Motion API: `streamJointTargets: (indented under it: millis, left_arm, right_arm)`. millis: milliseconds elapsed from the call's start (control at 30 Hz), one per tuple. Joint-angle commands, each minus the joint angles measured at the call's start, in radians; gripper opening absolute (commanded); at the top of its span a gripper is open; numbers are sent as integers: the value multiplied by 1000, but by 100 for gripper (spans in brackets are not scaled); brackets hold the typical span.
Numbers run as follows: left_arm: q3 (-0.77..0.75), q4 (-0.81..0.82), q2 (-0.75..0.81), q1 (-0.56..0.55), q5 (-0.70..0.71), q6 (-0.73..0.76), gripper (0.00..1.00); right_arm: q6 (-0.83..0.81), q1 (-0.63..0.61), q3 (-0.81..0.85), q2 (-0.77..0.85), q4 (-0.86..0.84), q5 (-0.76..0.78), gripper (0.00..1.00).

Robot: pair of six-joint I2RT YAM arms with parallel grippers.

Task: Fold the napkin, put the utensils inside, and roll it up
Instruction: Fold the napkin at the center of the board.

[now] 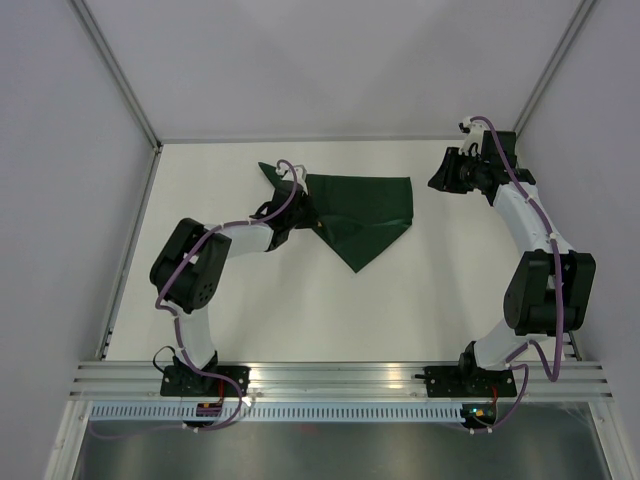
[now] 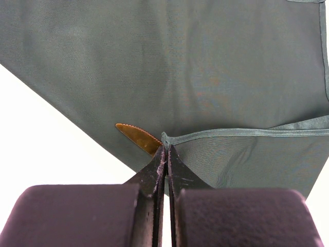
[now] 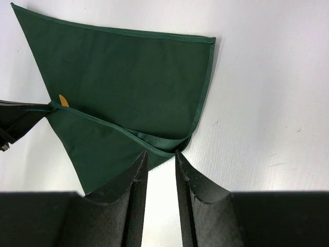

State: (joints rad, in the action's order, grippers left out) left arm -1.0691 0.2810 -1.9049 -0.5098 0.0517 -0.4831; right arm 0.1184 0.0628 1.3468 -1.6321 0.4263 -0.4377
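Note:
The dark green napkin (image 1: pixel 365 215) lies folded into a rough triangle on the white table, with one pointed flap (image 1: pixel 270 173) sticking out past my left arm. My left gripper (image 1: pixel 308 218) (image 2: pixel 166 149) is shut on a hemmed corner of the napkin (image 2: pixel 216 77). Beside that corner, the yellow-orange serrated tip of a utensil (image 2: pixel 136 136) pokes out from under the fold; the rest is hidden. My right gripper (image 1: pixel 440 175) (image 3: pixel 161 156) stands open with nothing in it, just off the napkin's (image 3: pixel 128 82) right corner. The utensil tip (image 3: pixel 64 100) also shows in the right wrist view.
The white table (image 1: pixel 400 310) is bounded by a metal frame along the left edge (image 1: pixel 130 250) and grey walls behind. An aluminium rail (image 1: pixel 340 375) with both arm bases runs along the near edge.

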Motion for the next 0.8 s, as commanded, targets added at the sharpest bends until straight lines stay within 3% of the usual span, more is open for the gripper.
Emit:
streamJointTargets:
  millis: [0,333,400,567,767]
  left_arm:
    - [-42,7,-17,10,17,-37,2]
    - [-61,-3,-42,19,17,-52,5]
    - [-61,-3,-40,24,17,-55,22]
    - [-61,-3,-29,31,19,-52,49]
    - [-54,-8,7,45,25,-43,57]
  right_arm:
    - [9,3,-5,-3,3,-10,33]
    - [7,3,-6,-5,2,-10,33]
    - [7,3,-6,-3,2,-10,34]
    - [6,3,-5,-2,2,-12,34]
    - [6,3,-6,0,2,-12,34]
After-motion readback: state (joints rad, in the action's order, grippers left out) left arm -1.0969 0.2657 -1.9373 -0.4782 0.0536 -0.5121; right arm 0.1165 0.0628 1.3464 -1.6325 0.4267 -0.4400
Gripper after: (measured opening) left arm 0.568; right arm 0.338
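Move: The left fingers already pinch the napkin's folded-over corner, at the hand and about 1 cm below it. The orange knife's bare tip end lies roughly 1 cm ahead and 2 cm left. The napkin's far-left corner is some 18 cm ahead and 16 cm left, its near corner about 13 cm back and 9 cm right. From the idle right hand, the pinched corner lies about 28 cm left, level in reach and some 14 cm down. The left fingers let go of the napkin's folded corner beside the orange knife, opening from nearly shut to a little over half. They first carry it a touch forward; the hand then keeps easing forward and left, about 1.5 cm in all, sinking slightly as the fingers part, its tilt nearly unchanged. ##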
